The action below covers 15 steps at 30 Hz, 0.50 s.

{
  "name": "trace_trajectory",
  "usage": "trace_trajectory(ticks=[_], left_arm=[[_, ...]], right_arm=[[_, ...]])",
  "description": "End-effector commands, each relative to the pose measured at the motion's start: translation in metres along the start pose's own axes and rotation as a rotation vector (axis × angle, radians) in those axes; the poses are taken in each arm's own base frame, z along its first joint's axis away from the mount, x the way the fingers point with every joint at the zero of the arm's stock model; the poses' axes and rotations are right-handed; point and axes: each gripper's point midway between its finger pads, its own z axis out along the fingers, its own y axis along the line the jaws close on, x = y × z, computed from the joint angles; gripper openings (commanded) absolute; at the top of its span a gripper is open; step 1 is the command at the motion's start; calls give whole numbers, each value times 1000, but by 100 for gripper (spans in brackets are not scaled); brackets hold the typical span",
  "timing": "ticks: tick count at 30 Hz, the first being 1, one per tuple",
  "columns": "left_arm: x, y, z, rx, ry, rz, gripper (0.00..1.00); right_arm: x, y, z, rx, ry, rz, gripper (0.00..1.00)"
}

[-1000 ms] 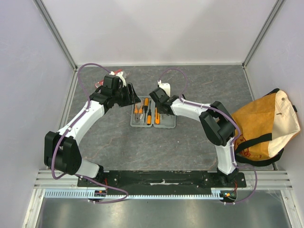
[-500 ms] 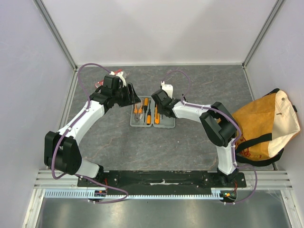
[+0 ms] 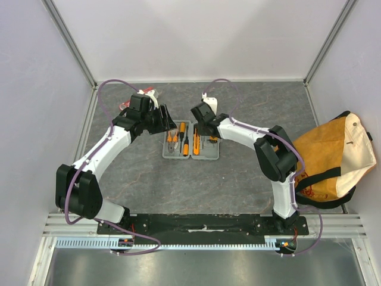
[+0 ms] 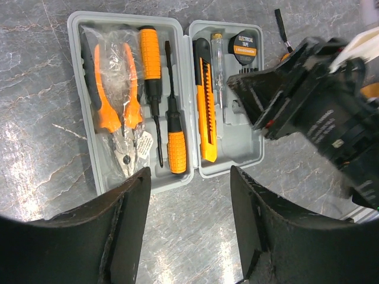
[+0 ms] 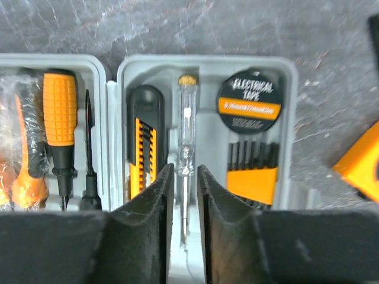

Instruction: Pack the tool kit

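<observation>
The tool kit lies open and flat at mid-table, a grey case with orange-and-black tools in its slots. Its left half holds bagged pliers and two screwdrivers. In the right half sit a utility knife, a clear tester screwdriver, electrical tape and a bit set. My right gripper hovers over the tester screwdriver, jaws narrowly open, a gap on either side of its shaft. My left gripper stands wide open and empty over the case's left half.
A tan canvas bag with black straps lies at the right edge. Red-orange packets sit behind the left arm, and an orange corner shows right of the case. Both grippers crowd the case's far end.
The right gripper's jaws have parted from shut and it has drawn back toward the case's far end. The tester screwdriver stays in its slot. The left arm has not moved.
</observation>
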Motion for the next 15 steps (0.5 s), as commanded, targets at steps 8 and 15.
trace_trajectory(ticks=[8,15], left_arm=[[-23,-14,-33,19,-95,40,65],[-16,-18,-41,38,-76,37,65]], right_arm=[[-101,-73,-73,-41,-189,-53,66],[-71,-120,-50,-70,-32,-206,87]])
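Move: The tape measure lies about 12 cm to the right of the right hand, only about 1 cm farther out and some 3 cm below the finger pads. Nearly under that hand is the tester screwdriver in the open case, with the utility knife 2 cm to the left, and the electrical tape 4 cm to the right and 4 cm ahead. From the left hand, the tape measure is roughly 22 cm right, 7 cm ahead and 15 cm lower. The tester screwdriver is left behind in its slot as the right hand, already clear of it, rises some 11 cm and swings about 12 cm right, edging slightly forward, out of the case to high over the tape measure; its nearly shut fingers spread wide and tip up about 10 degrees. The left hand lifts a little, about 2 cm, and eases back. ##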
